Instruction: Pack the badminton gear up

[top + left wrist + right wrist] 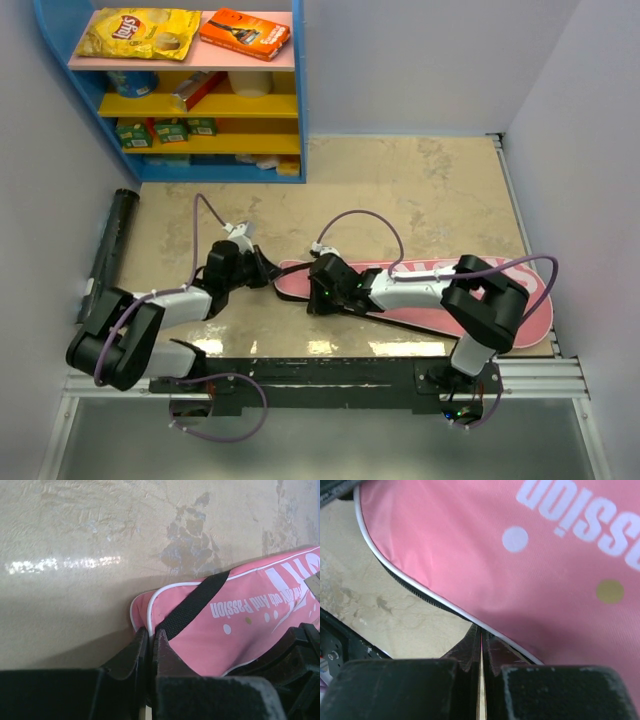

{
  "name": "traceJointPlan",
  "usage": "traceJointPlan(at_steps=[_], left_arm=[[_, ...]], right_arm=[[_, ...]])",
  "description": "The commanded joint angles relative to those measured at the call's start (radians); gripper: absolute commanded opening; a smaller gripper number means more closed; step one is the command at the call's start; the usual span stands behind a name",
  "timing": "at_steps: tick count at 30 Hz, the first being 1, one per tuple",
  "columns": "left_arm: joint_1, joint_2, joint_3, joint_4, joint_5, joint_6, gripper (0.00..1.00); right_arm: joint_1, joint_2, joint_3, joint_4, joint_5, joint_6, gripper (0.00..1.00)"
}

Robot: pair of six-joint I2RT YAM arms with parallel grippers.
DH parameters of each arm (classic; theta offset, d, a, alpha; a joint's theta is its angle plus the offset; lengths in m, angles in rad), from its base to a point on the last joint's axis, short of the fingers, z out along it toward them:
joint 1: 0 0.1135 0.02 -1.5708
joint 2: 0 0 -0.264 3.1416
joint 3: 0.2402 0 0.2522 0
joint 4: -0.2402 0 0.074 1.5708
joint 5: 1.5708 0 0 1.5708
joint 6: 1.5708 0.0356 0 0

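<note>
The pink bag lies flat along the table's near side, white lettering up. My left gripper is at its narrow left end. In the left wrist view that gripper is shut on the bag's white-piped end edge, just beside a black strap. My right gripper sits at the bag's near edge. In the right wrist view its jaws are shut, tips pinching the piped, zippered edge of the bag. A long black tube lies at the far left.
A blue shelf unit with snack packets and boxes stands at the back left. Grey walls close in both sides. The right arm's links lie across the bag. Bare beige tabletop stretches behind the bag.
</note>
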Motion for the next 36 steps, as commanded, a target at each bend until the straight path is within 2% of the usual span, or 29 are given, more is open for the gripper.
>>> traceJointPlan(at_steps=[1,8,13,19,27,36], left_arm=[[-0.018,-0.075,-0.1,-0.096,0.023,-0.04,0.0],[-0.035,-0.282,-0.212,-0.165,0.003,-0.123,0.0],[-0.085,-0.356,-0.251,-0.188,-0.027,-0.17,0.0],[-0.208,-0.249,-0.254,-0.05,-0.058,-0.251,0.0],[-0.331,-0.022,-0.187,0.129,-0.092,-0.288,0.0],[-0.435,0.261,-0.093,0.348,-0.06,-0.334,0.0]], right_arm=[[-0.022,0.085,0.057,-0.041,0.031,-0.108,0.0],[-0.118,0.143,0.121,-0.109,0.025,-0.229,0.0],[-0.164,0.175,0.188,-0.152,0.047,-0.284,0.0],[-0.176,0.215,0.256,-0.183,0.054,-0.298,0.0],[-0.173,0.116,0.152,-0.178,0.031,-0.28,0.0],[-0.035,0.034,0.1,-0.169,-0.019,-0.183,0.0]])
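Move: At the bag's narrow end, the left fingers are already shut on the piping, with the end's middle some 2 cm right and 1 cm back of them; the black strap crosses about 4 cm to their right and 1 cm ahead. The shut right fingers are at the zip edge on the near side, the narrow end about 6 cm ahead and 5 cm left. From the right hand the bag's middle lies roughly 23 cm right and 2 cm ahead. Keeping its pinch on the narrow end, the left hand draws back about 4 cm and a little left, then carries the end some 8 cm right towards the right hand. The right hand, still shut at the near zip edge, goes left slightly, then pushes forward about 5 cm, veering right, and finally eases back a little; both stay level. ##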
